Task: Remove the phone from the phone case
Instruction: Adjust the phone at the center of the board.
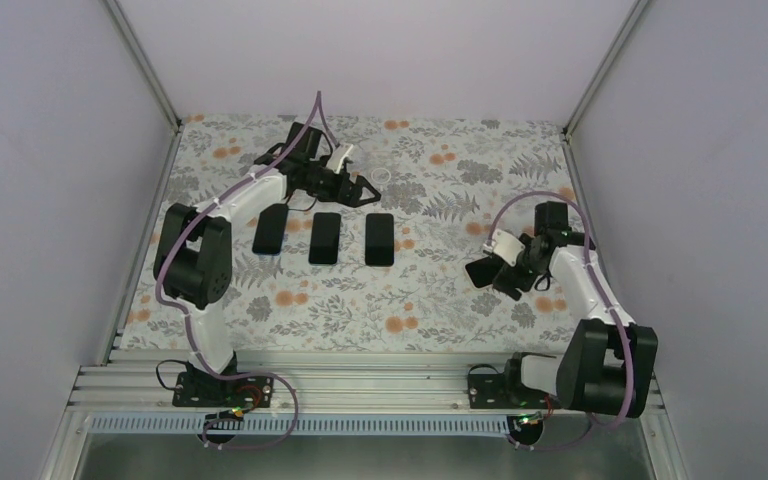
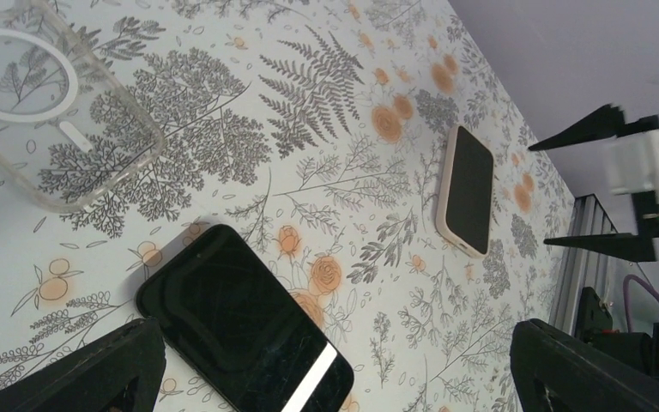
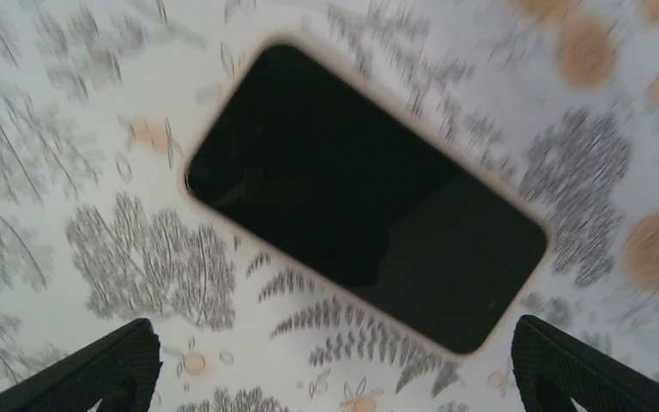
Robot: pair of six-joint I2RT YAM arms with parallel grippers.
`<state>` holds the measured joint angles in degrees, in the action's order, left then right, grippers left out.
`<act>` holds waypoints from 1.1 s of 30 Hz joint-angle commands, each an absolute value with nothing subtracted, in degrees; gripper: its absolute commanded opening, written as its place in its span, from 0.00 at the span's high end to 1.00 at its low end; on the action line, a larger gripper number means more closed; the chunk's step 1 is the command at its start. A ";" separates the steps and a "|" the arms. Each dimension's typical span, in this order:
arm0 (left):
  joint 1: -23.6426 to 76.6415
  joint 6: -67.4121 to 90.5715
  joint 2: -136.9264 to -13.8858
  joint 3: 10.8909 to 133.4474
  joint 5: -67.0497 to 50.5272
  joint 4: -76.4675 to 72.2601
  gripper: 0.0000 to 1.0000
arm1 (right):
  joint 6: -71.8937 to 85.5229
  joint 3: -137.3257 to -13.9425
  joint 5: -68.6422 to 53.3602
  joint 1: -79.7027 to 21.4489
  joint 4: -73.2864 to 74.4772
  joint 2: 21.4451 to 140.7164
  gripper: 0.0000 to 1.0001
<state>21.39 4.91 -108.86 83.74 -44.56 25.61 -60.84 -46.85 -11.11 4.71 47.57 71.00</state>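
Observation:
A phone in a beige phone case (image 3: 369, 197) lies screen up on the floral table; it is to the right (image 1: 380, 239) of three dark phones in a row. My right gripper (image 1: 485, 272) hovers to its right, open, and in the right wrist view the gripper (image 3: 330, 369) has nothing between its fingers and the cased phone just beyond them. My left gripper (image 1: 360, 190) is open behind the row. In the left wrist view that gripper (image 2: 335, 378) straddles a bare black phone (image 2: 240, 318), with the cased phone (image 2: 468, 189) farther off.
An empty clear case (image 2: 51, 112) with a white ring lies at the back of the table by the left gripper. Three other dark phones (image 1: 269, 232) (image 1: 325, 238) lie left of the cased one. Grey walls enclose the table; a metal rail (image 1: 360, 385) runs along the near edge.

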 commanded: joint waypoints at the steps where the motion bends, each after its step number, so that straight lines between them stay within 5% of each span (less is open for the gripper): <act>1: 21.53 3.98 -106.49 84.81 -45.12 25.24 0.00 | -65.83 -43.08 -7.44 9.05 47.33 72.19 0.10; 10: 21.42 5.09 -106.99 85.79 -46.31 24.54 0.00 | -64.52 -41.95 -4.37 15.27 45.34 78.42 0.52; 19: 21.10 5.74 -105.78 85.74 -46.84 24.20 0.00 | -55.67 -45.54 -3.56 15.71 39.11 86.97 0.73; 26: 20.57 6.56 -105.79 85.82 -47.57 23.51 0.00 | -50.00 -51.84 -5.23 15.09 36.88 94.77 0.83; 33: 19.91 7.07 -106.31 86.16 -47.98 23.47 0.00 | -44.67 -58.17 -8.82 9.73 35.55 101.56 0.80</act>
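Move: Beneath the open right hand lies the phone in its pale case, its middle about 2 cm ahead, level left to right and 8 cm below. Its neighbours are well off: a bare phone roughly 32 cm to the left of the hand and 10 cm ahead, and the clear case some 34 cm left and 29 cm ahead. From the left hand the cased phone is about 35 cm to the right, 16 cm back and 16 cm down. Sinking about 7 cm while sliding some 6 cm right and slightly back, the right hand nearly closes its fingers and comes down beside the phone's near long edge, close to the right end. Then the fingertips sweep about 8 cm forward at constant height, pushing that end of the cased phone outward, as the wrist turns roughly 20 degrees clockwise. ##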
